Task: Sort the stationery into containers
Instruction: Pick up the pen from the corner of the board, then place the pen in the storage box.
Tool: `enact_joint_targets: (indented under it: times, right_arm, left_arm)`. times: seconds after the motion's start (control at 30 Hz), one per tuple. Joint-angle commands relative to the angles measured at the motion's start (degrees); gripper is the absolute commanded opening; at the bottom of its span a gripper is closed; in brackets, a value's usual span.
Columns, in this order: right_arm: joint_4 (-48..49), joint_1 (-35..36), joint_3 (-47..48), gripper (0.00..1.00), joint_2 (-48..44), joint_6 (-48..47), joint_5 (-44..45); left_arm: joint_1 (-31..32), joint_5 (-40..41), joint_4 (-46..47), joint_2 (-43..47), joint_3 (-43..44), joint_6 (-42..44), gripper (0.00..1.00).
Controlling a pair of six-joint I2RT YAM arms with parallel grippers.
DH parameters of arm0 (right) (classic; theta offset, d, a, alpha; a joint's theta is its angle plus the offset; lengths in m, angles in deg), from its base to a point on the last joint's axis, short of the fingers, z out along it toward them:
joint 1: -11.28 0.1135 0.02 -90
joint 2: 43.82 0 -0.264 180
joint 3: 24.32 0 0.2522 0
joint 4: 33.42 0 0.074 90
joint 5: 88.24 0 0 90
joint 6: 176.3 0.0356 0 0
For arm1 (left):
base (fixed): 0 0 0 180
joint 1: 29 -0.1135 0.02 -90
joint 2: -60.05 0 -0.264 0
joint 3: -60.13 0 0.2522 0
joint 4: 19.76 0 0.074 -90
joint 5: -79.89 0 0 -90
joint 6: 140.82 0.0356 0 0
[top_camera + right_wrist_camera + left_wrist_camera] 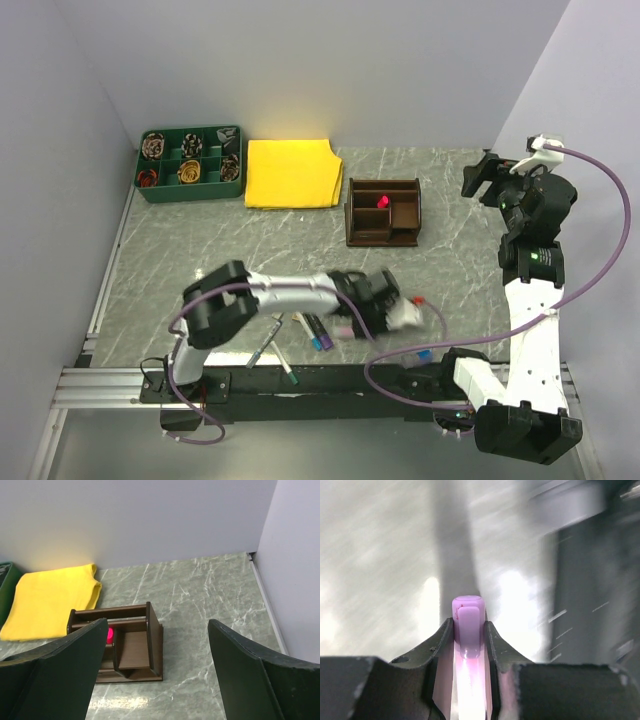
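My left gripper [406, 312] hangs low over the near middle of the table, shut on a short marker with a pink-purple cap [468, 611]. The cap sticks out past the fingertips [492, 635], and the view around it is blurred. More marker pens [319, 331] lie on the table beside the left arm, one with a purple cap [326, 344] and one with a green end [289, 372]. A blue-capped piece [423, 354] lies near the front edge. The dark brown organiser [382, 212] stands mid-table with a pink thing [109, 634] in one compartment. My right gripper [157, 625] is open and empty, raised to the organiser's right.
A green divided tray [190, 163] with coiled round items sits at the back left. A folded yellow cloth [292, 173] lies between it and the organiser. White walls close the back and both sides. A purple cable [400, 385] loops near the front edge.
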State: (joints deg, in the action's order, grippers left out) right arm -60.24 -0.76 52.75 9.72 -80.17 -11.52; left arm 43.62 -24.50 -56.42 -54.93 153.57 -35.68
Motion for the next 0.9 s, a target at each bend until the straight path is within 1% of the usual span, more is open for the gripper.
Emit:
enact_joint_targets:
  times: [0.0,0.03,0.1,0.2,0.23,0.27,0.33,0.37,0.4,0.47,0.5,0.57,0.6,0.67,0.7,0.73,0.87]
  right_arm:
    - [0.4,-0.1,1.7,0.88,-0.8,0.3,-1.8]
    - [0.0,-0.2,1.7,0.88,-0.7,0.0,-1.8]
    - [-0.3,-0.1,1.5,0.88,-0.8,-0.7,-2.1]
    - [-0.8,-0.1,1.2,0.88,-0.2,-1.0,-2.4]
    - [-1.5,0.0,1.3,0.88,0.2,-1.0,-2.6]
    - [-1.7,0.0,1.5,0.88,0.9,-1.1,-2.8]
    - [-2.1,0.0,1.6,0.88,1.5,-0.9,-2.8]
    - [-2.3,0.1,1.9,0.88,2.0,-1.0,-2.8]
    - [-2.5,0.3,2.2,0.87,2.4,-1.2,-2.7]
    - [-3.4,0.6,3.5,0.87,3.4,-1.8,-2.4]
    - [-3.7,0.8,3.9,0.87,3.8,-2.1,-2.3]
    - [-4.3,0.9,4.9,0.87,4.4,-3.3,-1.3]
    - [-4.9,0.9,5.5,0.87,4.6,-3.7,-0.7]
    - [-6.5,1.0,7.1,0.87,5.3,-5.5,0.3]
    - [-6.9,1.0,7.2,0.87,5.3,-5.6,0.4]
    - [-7.0,1.0,7.0,0.87,5.3,-7.8,0.7]
    - [-6.1,0.8,4.9,0.88,5.9,-8.2,3.3]
  left_arm:
    - [-12.8,-3.6,-5.1,10.4,0.8,6.3,0.01]
    - [-14.5,-6.8,-5.3,11.6,1.2,8.7,0.01]
    - [-18.9,-9.1,-5.0,15.3,2.4,10.6,0.01]
    - [-23.2,-14.6,-2.5,17.9,4.1,13.4,0.01]
    - [-24.2,-16.4,0.2,18.3,4.3,14.6,0.01]
    - [-25.1,-21.2,1.7,18.4,4.4,15.4,0.01]
    - [-27.3,-25.4,7.0,18.3,3.8,15.8,0.01]
    - [-28.0,-27.2,13.9,18.0,3.3,14.8,0.01]
    - [-29.4,-31.0,17.8,16.8,3.1,13.8,0.02]
    - [-30.5,-34.2,25.3,14.6,4.3,10.2,0.02]
    - [-31.3,-36.2,26.9,11.9,6.8,9.4,0.03]
    - [-32.0,-37.0,30.5,9.2,9.1,7.6,0.03]
    - [-33.0,-37.5,35.4,6.6,10.6,6.8,0.04]
    - [-33.9,-38.3,42.6,4.2,12.2,2.1,0.03]
    - [-34.7,-39.0,48.5,1.6,13.1,0.5,0.03]
    - [-35.0,-40.6,50.4,0.2,14.1,-1.6,0.02]
    - [-35.7,-41.5,58.8,-6.2,19.0,-4.5,0.02]
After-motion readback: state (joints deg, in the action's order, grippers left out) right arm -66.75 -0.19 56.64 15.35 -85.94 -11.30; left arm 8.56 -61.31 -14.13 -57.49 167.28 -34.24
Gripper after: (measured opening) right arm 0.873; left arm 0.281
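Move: The left hand, only a centimetre or two above the board, already has the pink pen pinched. The middle of the brown organizer it is carried towards lies about 35 cm ahead, 8 cm to its right and roughly level; the yellow cloth is about 49 cm ahead and 19 cm left, the green marker 15 cm ahead and 16 cm left. From the right hand, the organizer is some 12 cm ahead, 13 cm left and 33 cm below. The left hand keeps its pinch on the pink pen and sweeps it forward about 27 cm and up some 20 cm from the near edge of the board towards the brown organizer, bowing out to the left at first and coming back right as it climbs, then running on level. On the way the wrist rolls some 50 degrees, so that the fingers swing from pointing steeply down to pointing level to the right, while the open, empty right hand sinks slightly and tips down a little. ##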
